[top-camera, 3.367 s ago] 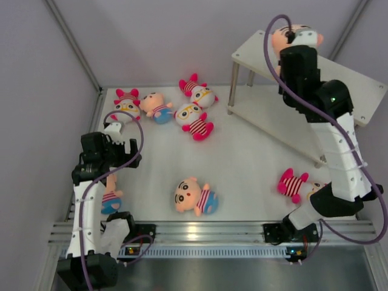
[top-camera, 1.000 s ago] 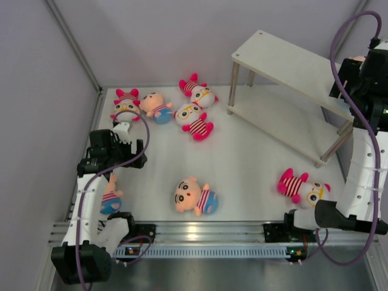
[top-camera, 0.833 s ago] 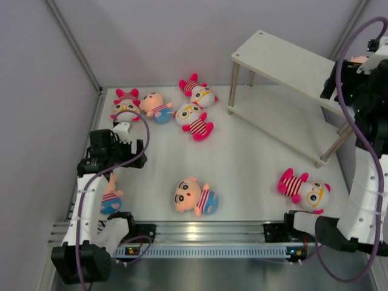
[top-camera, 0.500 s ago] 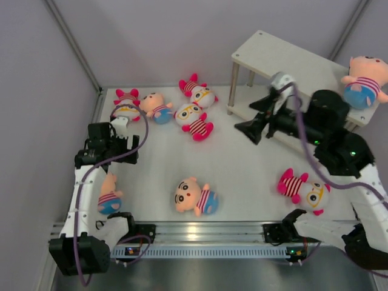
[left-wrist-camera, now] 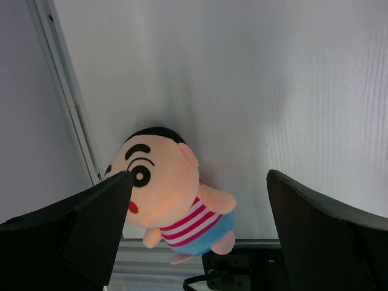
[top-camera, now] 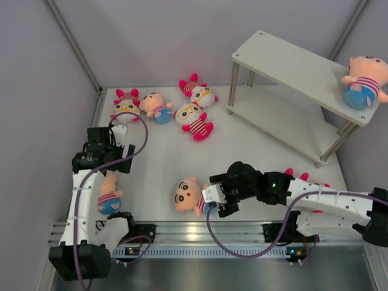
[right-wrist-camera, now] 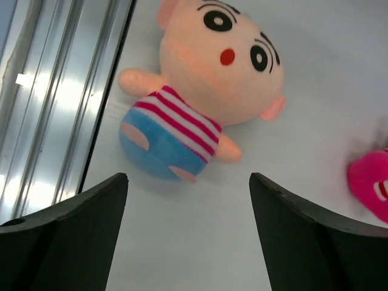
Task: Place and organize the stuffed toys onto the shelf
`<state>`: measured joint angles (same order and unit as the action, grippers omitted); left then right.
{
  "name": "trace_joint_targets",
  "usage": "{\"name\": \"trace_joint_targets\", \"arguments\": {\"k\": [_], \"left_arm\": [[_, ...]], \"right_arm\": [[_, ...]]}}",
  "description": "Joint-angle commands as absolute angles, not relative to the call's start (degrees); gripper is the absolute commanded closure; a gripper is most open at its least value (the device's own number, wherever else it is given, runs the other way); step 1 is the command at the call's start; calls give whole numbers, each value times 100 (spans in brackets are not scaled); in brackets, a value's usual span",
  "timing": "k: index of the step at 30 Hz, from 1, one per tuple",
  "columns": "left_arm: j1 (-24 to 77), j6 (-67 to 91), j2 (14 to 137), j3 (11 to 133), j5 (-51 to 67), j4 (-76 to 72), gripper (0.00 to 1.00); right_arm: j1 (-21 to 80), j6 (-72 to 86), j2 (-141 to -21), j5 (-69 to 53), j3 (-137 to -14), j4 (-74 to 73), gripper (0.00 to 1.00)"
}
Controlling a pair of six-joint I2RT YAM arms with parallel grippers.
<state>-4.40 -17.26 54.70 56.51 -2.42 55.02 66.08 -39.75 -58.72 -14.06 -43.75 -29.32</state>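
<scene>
A peach boy doll [top-camera: 364,82] sits at the right end of the shelf's [top-camera: 285,57] top board. On the table lie two more peach boys, one at the front middle [top-camera: 189,197] and one at the left edge [top-camera: 109,195]. My right gripper [top-camera: 217,199] is open and low beside the front boy [right-wrist-camera: 212,79], whose blue shorts lie just ahead of the right gripper's [right-wrist-camera: 188,177] fingers. Above the left boy [left-wrist-camera: 163,194] hangs my left gripper [top-camera: 109,159], open and empty, and in its wrist view the left gripper [left-wrist-camera: 199,176] frames the doll.
At the back left lie three pink dolls [top-camera: 126,103] [top-camera: 199,91] [top-camera: 193,120] and a peach one [top-camera: 156,107]. Another pink doll [top-camera: 291,176] is mostly hidden behind my right arm. A metal rail [top-camera: 206,233] runs along the front edge. Grey walls close in both sides.
My right arm left a peach boy on the shelf's top right end and swung down to the front peach boy, jaws open. The left gripper shifted slightly over the left doll.
</scene>
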Motion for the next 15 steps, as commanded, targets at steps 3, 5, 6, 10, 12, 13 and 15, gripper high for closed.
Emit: {"name": "trace_joint_targets", "arguments": {"k": [3,5,6,10,12,13,15], "left_arm": [[-448,-1687,5282,5441,-237,5599,2],[-448,-1687,5239,5362,-237,5590,2],[-457,-1705,5221,5344,-237,5590,2],[-457,-1740,5133,5256,-220,5599,2],[-448,-1740,5133,5238,-220,5590,2],[-457,-1740,5150,5230,-185,5590,2],[-448,-1749,5177,5221,-132,5590,2]], "right_arm": [[6995,-5368,-6450,-1275,-4132,-1452,18],[7057,-5528,-6749,-1248,-4157,-1397,18],[7127,-5685,-6872,-1257,-4296,-1658,19],[7242,-5941,-7408,-1292,-4544,-2240,20],[7303,-6064,-7514,-1292,-4500,-2312,20],[7295,-6064,-7567,-1266,-4474,-2285,20],[7295,-6126,-7664,-1205,-4491,-2329,22]]}}
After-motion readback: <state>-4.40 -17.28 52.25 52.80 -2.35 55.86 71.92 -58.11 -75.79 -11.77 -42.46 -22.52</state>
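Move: The blue-bottomed doll nearest the table's near edge lies about 7 cm to the left of the right hand, 2 cm farther out and some 10 cm below it. The owl toy out beyond the doll is roughly 29 cm ahead of the right hand and 8 cm to its left; the owl toy on the right is about 30 cm to its right and 7 cm ahead. From the left hand, the same blue-bottomed doll lies some 22 cm right, 8 cm back and 14 cm down. Onto the doll's striped and blue body, head farther left, the open right hand comes down: first about 3 cm left, then mostly straight down, some 7 cm in all. The wrist meanwhile turns about 20 degrees counter-clockwise and the fingers tip steeper, bringing the body between them, one fingertip right at the striped shirt. The open left hand eases back and down about 2 cm. ##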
